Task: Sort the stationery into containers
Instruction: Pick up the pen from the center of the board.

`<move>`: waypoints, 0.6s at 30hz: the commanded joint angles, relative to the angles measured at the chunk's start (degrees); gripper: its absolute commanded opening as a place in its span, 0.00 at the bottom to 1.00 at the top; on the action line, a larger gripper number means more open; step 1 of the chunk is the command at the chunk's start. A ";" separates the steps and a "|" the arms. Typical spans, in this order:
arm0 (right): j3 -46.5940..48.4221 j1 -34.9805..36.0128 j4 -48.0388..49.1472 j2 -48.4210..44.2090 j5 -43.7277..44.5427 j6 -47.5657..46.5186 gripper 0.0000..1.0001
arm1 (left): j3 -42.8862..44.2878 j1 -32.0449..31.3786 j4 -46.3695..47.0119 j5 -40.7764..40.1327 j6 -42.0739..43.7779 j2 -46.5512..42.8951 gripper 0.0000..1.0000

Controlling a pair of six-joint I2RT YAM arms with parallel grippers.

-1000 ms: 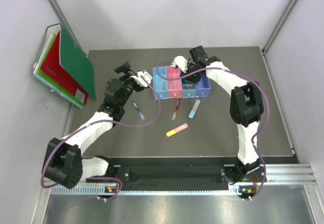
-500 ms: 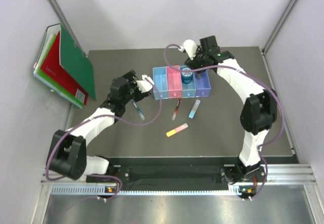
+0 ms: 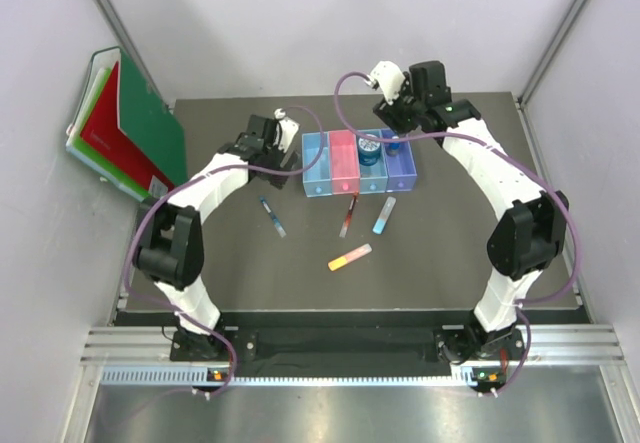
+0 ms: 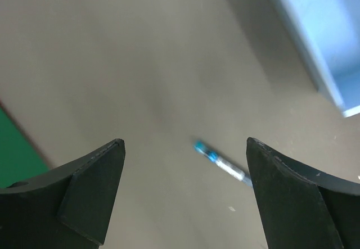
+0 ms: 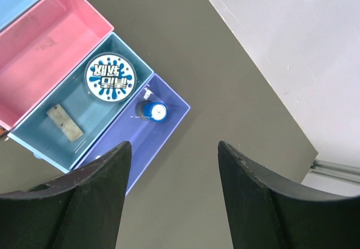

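Observation:
Four joined containers (image 3: 343, 168) stand mid-table. The blue bin (image 5: 101, 126) holds a round blue tin (image 5: 109, 76) and a beige eraser (image 5: 64, 122). In the violet bin (image 5: 160, 139) stands a blue bottle (image 5: 153, 110). The pink bin (image 5: 50, 46) is empty. On the mat in front lie a blue pen (image 3: 273, 217), a red-black pen (image 3: 347, 215), a light-blue stick (image 3: 384, 215) and a yellow-pink stick (image 3: 349, 257). My left gripper (image 4: 184, 148) hangs open above the mat left of the bins, with the blue pen (image 4: 222, 162) below it. My right gripper (image 5: 173, 148) is open and empty, high over the violet bin's far end.
Green and red folders (image 3: 140, 128) lean against the left wall, and their green edge (image 4: 17, 150) shows in the left wrist view. The mat's back edge and the white wall (image 5: 292, 41) lie just behind the bins. Purple cables trail from both wrists.
My right gripper opened, left the round tin in the blue bin and rose back behind the bins. My left arm lowered its gripper, beside the light-blue bin.

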 commanded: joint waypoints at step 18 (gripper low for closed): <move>2.43 -0.60 1.87 1.43 -0.04 2.14 0.64 | -3.46 1.73 -12.95 3.37 -16.64 5.56 0.88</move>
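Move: The blue pen lies on the board behind and below the left hand: about 6 cm back, 2 cm to its right and some 12 cm down. From that hand the tray's nearest light-blue compartment is roughly 7 cm ahead and 12 cm to the right, 9 cm down, and the red pen lies 6 cm back and 20 cm to the right, down at board level. From the right hand the blue pen is about 10 cm back, 27 cm to the left and 25 cm below. The empty left hand sinks about 7 cm and draws back about as far, drifting a little left early on, away from the tray and down towards the blue pen, quickly at first and then more slowly. On the way the wrist tips the fingers some 20 degrees further downward and turns about 15 degrees counter-clockwise, while the fingers stay wide open and come in low above the pen, not yet closing on it. ##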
